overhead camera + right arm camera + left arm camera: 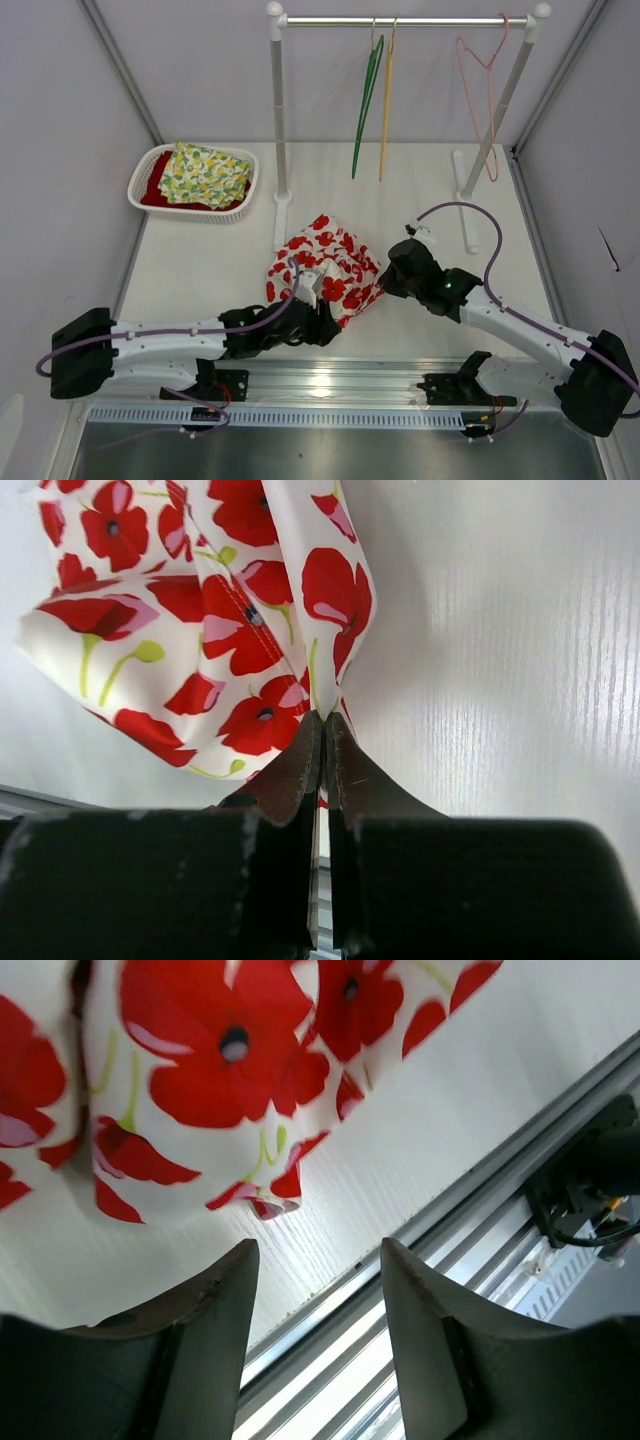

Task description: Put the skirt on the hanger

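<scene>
The skirt (pixel 325 262), white with red poppies, lies bunched at the middle of the table. My right gripper (pixel 384 286) is at its right edge, and in the right wrist view it (pixel 325 716) is shut on a fold of the skirt's hem (pixel 330 630). At the skirt's near-left side, my left gripper (pixel 316 312) stands open. Its fingers (pixel 318 1250) have nothing between them, and the skirt (pixel 210 1070) lies just beyond the tips. A green hanger (pixel 368 100), a yellow hanger (pixel 386 100) and a pink hanger (pixel 485 80) hang on the rail (pixel 420 20) at the back.
A white basket (pixel 190 212) with folded yellow-green and red cloth stands at the back left. The rack's two white posts (pixel 280 120) stand on feet on the table behind the skirt. A metal rail (pixel 480 1210) runs along the near edge.
</scene>
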You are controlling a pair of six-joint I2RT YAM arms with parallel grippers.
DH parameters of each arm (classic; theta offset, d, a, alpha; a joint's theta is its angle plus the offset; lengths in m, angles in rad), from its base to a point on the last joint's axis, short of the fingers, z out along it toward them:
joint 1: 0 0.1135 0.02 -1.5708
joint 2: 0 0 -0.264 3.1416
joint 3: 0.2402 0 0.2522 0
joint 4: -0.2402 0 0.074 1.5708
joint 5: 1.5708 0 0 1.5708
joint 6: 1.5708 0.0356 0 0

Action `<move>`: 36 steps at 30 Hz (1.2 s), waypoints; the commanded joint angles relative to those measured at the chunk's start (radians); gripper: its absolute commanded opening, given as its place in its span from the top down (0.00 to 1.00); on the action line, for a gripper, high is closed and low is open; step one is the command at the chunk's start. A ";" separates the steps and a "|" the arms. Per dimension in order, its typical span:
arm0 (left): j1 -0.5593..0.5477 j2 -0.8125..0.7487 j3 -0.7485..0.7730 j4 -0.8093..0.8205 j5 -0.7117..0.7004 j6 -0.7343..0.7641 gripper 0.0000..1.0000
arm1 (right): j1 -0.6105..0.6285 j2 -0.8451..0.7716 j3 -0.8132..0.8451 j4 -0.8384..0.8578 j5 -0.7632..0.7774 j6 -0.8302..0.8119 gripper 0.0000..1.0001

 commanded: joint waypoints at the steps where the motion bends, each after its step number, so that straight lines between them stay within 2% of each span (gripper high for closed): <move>1: -0.080 0.101 0.013 0.067 -0.106 -0.063 0.45 | -0.012 -0.022 0.074 -0.030 0.037 -0.021 1.00; 4: -0.112 0.207 0.050 0.062 -0.170 -0.132 0.48 | -0.012 -0.017 0.082 -0.039 0.028 -0.022 1.00; 9: -0.121 0.337 0.082 0.111 -0.246 -0.166 0.47 | -0.015 -0.020 0.083 -0.045 0.020 -0.025 1.00; 17: -0.123 0.398 0.117 0.193 -0.252 -0.127 0.44 | -0.014 -0.022 0.085 -0.048 0.002 -0.039 1.00; 24: -0.121 0.474 0.131 0.171 -0.276 -0.167 0.44 | -0.017 -0.016 0.085 -0.039 -0.013 -0.047 1.00; 30: -0.121 0.465 0.133 0.142 -0.342 -0.180 0.50 | -0.018 -0.011 0.085 -0.034 -0.019 -0.050 1.00; 36: -0.121 0.494 0.156 0.118 -0.365 -0.184 0.69 | -0.020 -0.017 0.082 -0.041 -0.016 -0.050 1.00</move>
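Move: The skirt's loose near corner lies about 7 cm below the left hand, some 3 cm to its right and 2 cm ahead. The skirt's middle is about 16 cm ahead, straight out and 7 cm down; the corner in the right fingers is some 13 cm ahead, 13 cm right and 2 cm higher. From the right hand the near corner lies roughly 10 cm back, 10 cm left and 10 cm down. Left sinks about 7 cm, edging right and forward onto the skirt's near corner, fingers narrowing; right keeps holding. ##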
